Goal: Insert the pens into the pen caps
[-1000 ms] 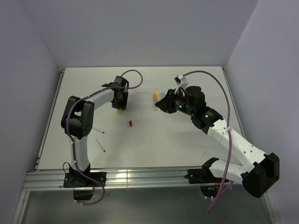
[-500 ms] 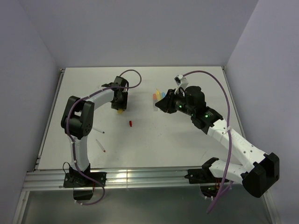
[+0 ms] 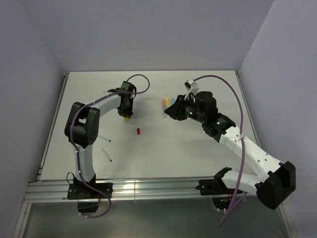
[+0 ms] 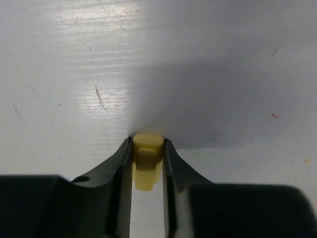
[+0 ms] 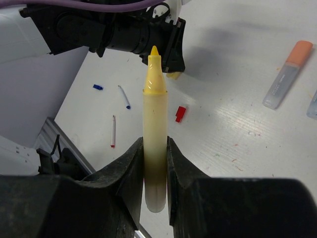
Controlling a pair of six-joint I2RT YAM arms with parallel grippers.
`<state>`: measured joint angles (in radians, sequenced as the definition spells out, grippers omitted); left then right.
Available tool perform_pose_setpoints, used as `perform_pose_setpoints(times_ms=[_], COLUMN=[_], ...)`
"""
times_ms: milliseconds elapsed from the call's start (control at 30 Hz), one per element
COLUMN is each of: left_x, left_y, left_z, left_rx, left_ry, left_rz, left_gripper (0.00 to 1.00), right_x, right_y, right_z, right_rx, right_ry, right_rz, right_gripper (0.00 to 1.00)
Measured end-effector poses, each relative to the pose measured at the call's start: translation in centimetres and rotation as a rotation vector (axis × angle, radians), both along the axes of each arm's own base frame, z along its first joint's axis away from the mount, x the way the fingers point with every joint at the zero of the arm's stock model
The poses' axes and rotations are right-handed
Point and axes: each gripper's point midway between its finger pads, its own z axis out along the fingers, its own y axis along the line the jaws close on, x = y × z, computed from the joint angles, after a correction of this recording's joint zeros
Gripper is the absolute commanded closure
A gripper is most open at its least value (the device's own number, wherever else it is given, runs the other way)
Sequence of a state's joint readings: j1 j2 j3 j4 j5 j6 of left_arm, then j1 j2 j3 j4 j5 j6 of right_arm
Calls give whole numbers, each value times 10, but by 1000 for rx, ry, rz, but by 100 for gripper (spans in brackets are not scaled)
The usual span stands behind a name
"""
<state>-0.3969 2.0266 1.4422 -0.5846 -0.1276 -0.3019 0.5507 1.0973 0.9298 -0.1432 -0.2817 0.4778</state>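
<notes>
A stubby yellow pen cap (image 4: 148,163) stands on the white table between the black fingers of my left gripper (image 4: 147,141), which touch it on both sides. From above, that gripper (image 3: 127,115) points down at the table's left middle. My right gripper (image 3: 168,110) is shut on the pale body of a yellow-tipped pen (image 5: 154,89), held off the table with its tip pointing up. A red cap (image 5: 181,113) lies between the two grippers. Two thin white pens, one blue-tipped (image 5: 124,96) and one red-tipped (image 5: 113,131), and a dark-blue cap (image 5: 97,87) lie further left.
An orange-ended marker (image 5: 286,74) and a light-blue one (image 5: 313,104) lie side by side behind the right gripper, at the table's back middle (image 3: 167,102). The table's metal front rail (image 3: 148,188) runs along the near edge, and grey walls close in the sides.
The left gripper's jaws have narrowed onto the yellow cap. Both arms have stayed almost where they were, the right one still holding the yellow pen.
</notes>
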Motion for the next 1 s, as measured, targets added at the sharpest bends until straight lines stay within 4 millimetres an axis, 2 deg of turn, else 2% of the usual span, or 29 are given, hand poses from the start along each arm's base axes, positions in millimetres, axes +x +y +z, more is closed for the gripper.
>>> perform_pose_setpoints(times_ms=[33,67,100,333,433,500,567,667,767,833,900,1000], left_x=[0,0,0,-3,-9,-10,-9,-3,0,0,-5,-11], left_y=[0,0,0,-9,-24,-37,-48,-66,-75,-78,-77,-77], left_z=[0,0,0,3,18,44,83,165,241,282,309,324], left_rx=[-1,-1,-2,-44,-111,-175,-250,-416,-564,-645,-707,-750], left_ry=[1,1,1,11,9,-32,-102,-263,-402,-481,-533,-550], left_rz=[0,3,4,45,56,68,85,107,114,118,129,145], left_gripper=[85,96,99,100,100,100,100,100,100,100,100,100], right_x=[0,0,1,-1,-2,-2,-3,-3,-3,-4,-4,-2], right_y=[0,0,0,1,2,3,3,5,9,15,22,33], right_z=[-1,-1,-2,-2,-2,-1,-1,0,-3,-8,-15,-18], right_rx=[-1,-2,-3,-1,1,3,5,6,4,-5,-21,-41], right_ry=[2,3,5,6,7,8,6,3,4,15,30,42], right_rz=[0,0,0,8,17,21,26,31,39,51,57,63], right_gripper=[100,100,100,100,100,100,100,100,100,100,100,100])
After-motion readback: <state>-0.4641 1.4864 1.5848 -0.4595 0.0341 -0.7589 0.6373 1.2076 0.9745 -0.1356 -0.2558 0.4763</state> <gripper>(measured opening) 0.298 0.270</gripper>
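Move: The left fingers already hold the yellow cap just above the table. The yellow pen it is meant for, gripped in the right hand, lies about 21 cm to their right, 11 cm back and 25 cm higher. From the right hand, the cap is some 13 cm ahead, 22 cm left and 24 cm below. From the left hand, the red cap lies about 8 cm back and 7 cm right, the orange pen 6 cm ahead and 21 cm right, both near its height. Upward, with a slow start and then fast, the left hand carries the yellow cap some 32 cm off the table and about 8 cm right, towards the held pen. On the way its wrist swings the fingers some 50 degrees, from steeply down to forward and right. Late on, the right hand, still gripping the pen, eases about 3 cm left and slightly down to meet it. ##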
